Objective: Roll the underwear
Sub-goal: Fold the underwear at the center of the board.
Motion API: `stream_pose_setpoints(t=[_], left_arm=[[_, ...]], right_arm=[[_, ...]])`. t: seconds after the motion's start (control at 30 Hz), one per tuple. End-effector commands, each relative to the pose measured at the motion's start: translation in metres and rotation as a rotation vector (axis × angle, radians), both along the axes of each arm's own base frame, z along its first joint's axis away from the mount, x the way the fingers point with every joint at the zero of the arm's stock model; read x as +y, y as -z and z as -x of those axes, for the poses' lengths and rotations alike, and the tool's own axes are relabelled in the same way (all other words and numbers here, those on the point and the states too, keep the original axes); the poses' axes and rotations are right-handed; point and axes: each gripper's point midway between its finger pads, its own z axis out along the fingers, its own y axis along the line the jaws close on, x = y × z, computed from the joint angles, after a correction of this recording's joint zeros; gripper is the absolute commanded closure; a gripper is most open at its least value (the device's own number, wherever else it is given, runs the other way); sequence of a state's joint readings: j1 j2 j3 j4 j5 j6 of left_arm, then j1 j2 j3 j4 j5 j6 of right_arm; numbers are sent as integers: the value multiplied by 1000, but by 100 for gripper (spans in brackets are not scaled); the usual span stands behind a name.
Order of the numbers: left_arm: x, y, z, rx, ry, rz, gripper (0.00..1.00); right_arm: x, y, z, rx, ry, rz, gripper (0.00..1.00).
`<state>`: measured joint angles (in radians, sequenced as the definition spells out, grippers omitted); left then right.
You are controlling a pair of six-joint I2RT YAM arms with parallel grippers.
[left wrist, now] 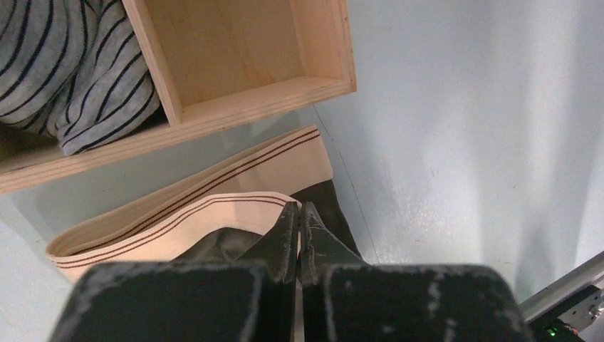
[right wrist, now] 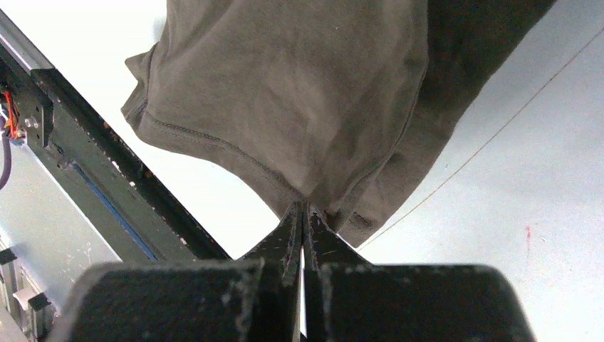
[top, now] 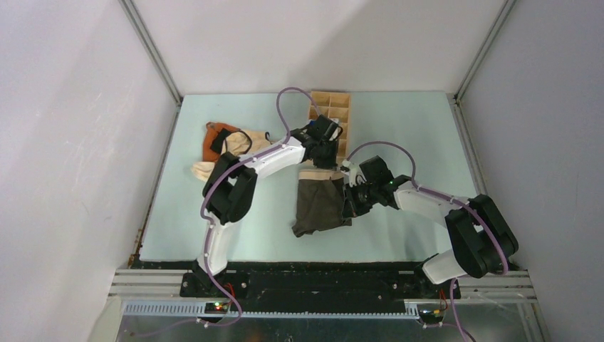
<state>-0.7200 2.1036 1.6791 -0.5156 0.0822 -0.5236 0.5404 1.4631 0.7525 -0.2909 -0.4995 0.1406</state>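
Note:
The underwear [top: 320, 205], dark olive-brown with a pale beige waistband [top: 320, 173], lies in the middle of the table, waistband toward the back. My left gripper [top: 325, 161] is at the waistband's right end. In the left wrist view it [left wrist: 299, 211] is shut on the corner of the striped beige waistband [left wrist: 178, 214], whose upper layer is lifted. My right gripper [top: 350, 204] is at the garment's right side. In the right wrist view it [right wrist: 305, 211] is shut on the olive fabric [right wrist: 299, 92] at a leg hem, and the cloth bunches toward the tips.
A wooden divider box [top: 331, 114] stands just behind the waistband, and one compartment holds a grey striped cloth [left wrist: 71, 64]. A cream-and-orange garment with black trim [top: 228, 146] lies at the back left. The black front rail [right wrist: 92, 164] runs close to the underwear's near edge.

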Motion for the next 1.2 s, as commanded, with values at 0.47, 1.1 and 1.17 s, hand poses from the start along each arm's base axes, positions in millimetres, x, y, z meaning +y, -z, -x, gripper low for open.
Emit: stream_pose_setpoints(t=[0.47, 1.1, 1.17], left_arm=[[-27, -2, -12, -48, -19, 13, 100], [24, -101, 6, -217, 214, 104, 30], [50, -85, 18, -179, 203, 65, 31]], right_arm=[[-14, 4, 1, 59, 72, 36, 75], [-47, -41, -97, 150, 385, -86, 30], [-42, -37, -118, 145, 409, -92, 28]])
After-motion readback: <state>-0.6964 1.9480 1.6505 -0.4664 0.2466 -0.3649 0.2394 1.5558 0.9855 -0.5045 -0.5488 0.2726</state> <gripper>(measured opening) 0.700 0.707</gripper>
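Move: The lower waistband corner of the underwear lies roughly 2 cm right, 1 cm ahead and 2 cm below the left hand, which already holds the upper layer's waistband corner. The box's middle is some 16 cm ahead and 2 cm left of that hand, level in height. The right hand still holds the upper layer's hem corner; the lower hem corner lies about 2 cm right, 2 cm back and 1 cm below it. The underwear's upper layer is drawn rightward over the lower one by both hands, the left also sinking about 1.5 cm; then both pairs of fingers open wide and let go. The left hand slips farther right, then rises some 9 cm, swinging back left; the right hand pulls off to the right, then forward about 7 cm and slightly up, turning clockwise some 20 degrees. ##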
